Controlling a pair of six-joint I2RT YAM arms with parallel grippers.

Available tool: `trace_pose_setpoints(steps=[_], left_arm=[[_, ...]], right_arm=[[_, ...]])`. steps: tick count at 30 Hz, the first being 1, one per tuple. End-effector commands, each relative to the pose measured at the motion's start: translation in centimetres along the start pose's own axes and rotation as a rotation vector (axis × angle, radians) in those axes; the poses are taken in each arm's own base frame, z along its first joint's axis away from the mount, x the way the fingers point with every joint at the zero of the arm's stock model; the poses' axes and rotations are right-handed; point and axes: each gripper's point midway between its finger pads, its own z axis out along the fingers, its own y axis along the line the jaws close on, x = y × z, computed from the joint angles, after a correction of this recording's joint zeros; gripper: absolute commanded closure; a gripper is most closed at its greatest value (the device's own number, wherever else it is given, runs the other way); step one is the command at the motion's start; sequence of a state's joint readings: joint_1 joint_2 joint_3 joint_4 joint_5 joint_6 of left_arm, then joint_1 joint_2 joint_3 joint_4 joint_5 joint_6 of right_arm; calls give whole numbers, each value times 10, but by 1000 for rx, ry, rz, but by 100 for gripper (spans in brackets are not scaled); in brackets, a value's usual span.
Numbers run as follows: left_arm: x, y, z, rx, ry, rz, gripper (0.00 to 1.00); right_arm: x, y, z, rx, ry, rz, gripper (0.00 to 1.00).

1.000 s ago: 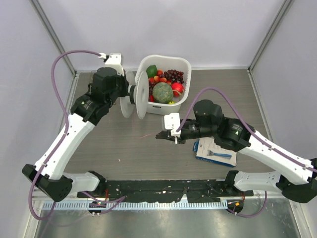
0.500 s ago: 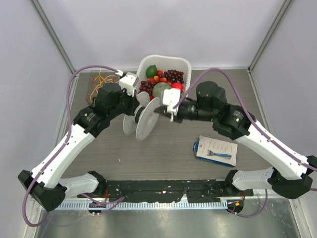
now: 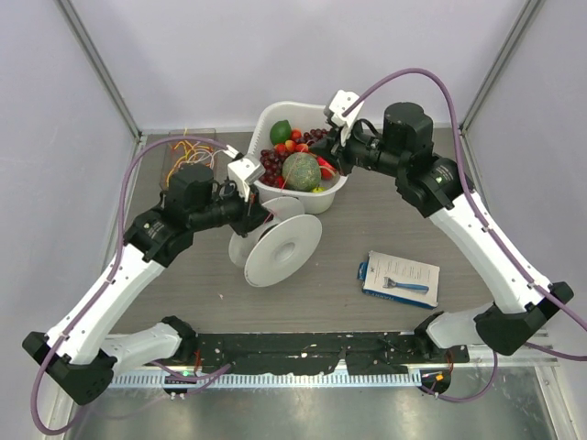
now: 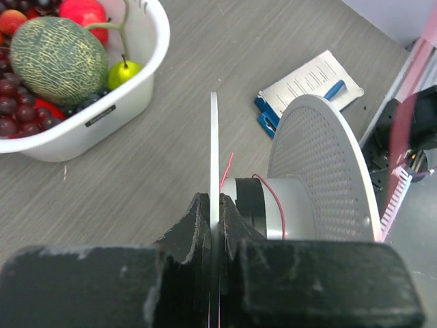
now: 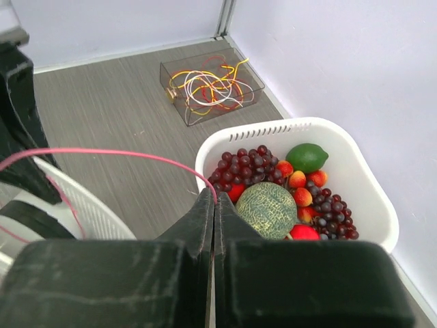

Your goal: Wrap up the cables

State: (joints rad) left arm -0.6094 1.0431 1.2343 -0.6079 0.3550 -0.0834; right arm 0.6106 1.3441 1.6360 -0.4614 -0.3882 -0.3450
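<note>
A thin pink-red cable (image 5: 102, 152) runs from the tips of my right gripper (image 5: 215, 199), which is shut on it, leftward to a white spool (image 3: 280, 247). A turn of that cable (image 4: 273, 198) lies round the spool's hub. My left gripper (image 4: 215, 208) is shut on the edge of the spool's thin flange (image 4: 214, 143). In the top view my left gripper (image 3: 260, 213) holds the spool in front of the basket, and my right gripper (image 3: 322, 162) hangs over the fruit. The other cables (image 5: 208, 85) lie tangled in a clear box (image 3: 188, 151) at the back left.
A white basket (image 3: 335, 188) of fruit, with melon, grapes and a lime, stands at the back centre. A blue-and-white book lies on the table at the right front. The cell's walls close in the back and both sides.
My left arm carried the spool from beside the basket down and right, turning it. My right gripper rose from mid-table to above the basket, drawing the cable out.
</note>
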Motion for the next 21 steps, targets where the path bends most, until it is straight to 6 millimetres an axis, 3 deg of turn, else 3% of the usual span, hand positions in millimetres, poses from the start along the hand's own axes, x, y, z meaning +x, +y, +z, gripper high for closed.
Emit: trace_pose_setpoints(steps=[1,3,6,12,14,18,21], left_arm=[[-16,-14,-4,73,-24,29,100],[-11,-17,-4,95,5,38,100],[-27,-21,-15,96,-90,43,100],[-72,-37,-44,258,-215,-119,100],[-94,-38,-56,286,-280,-148,100],[-140,-24,-75,258,-424,-241,100],[-171,4,-87,190,-545,-378,100]], right_arm=[[-32,-19,-1,33,-93,41,99],[-29,-27,0,51,-87,66,99],[-10,-38,3,79,-51,87,99],[70,-94,-12,190,93,199,99],[94,-103,-17,200,135,238,99],[133,-102,-26,190,196,295,99],[147,-89,-28,150,217,336,99]])
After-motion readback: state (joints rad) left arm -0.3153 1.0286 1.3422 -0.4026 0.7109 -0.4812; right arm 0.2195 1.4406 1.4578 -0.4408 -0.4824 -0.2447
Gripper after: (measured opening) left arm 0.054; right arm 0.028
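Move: The spool, its left flange already pinched by the left gripper, has its middle about 5 cm right of and 5 cm below that hand, level with it fore and aft. From the right gripper, which holds the red cable's end, the spool lies some 8 cm back, 7 cm left and 14 cm lower. The fruit basket stands about 14 cm ahead of the right hand, 2 cm left and well below; the clipboard 12 cm back and 22 cm right, on the table. Draw the red cable away from the spool with the right gripper, first forward, then sweeping right and down past the basket's near right side, about 10 cm each way, turning the hand some 20 degrees clockwise and tipping it downward. Keep the left pinch on the flange: let that hand dip slightly, then raise it about 10 cm while tilting its fingers up some 25 degrees. Keep both grippers shut. ##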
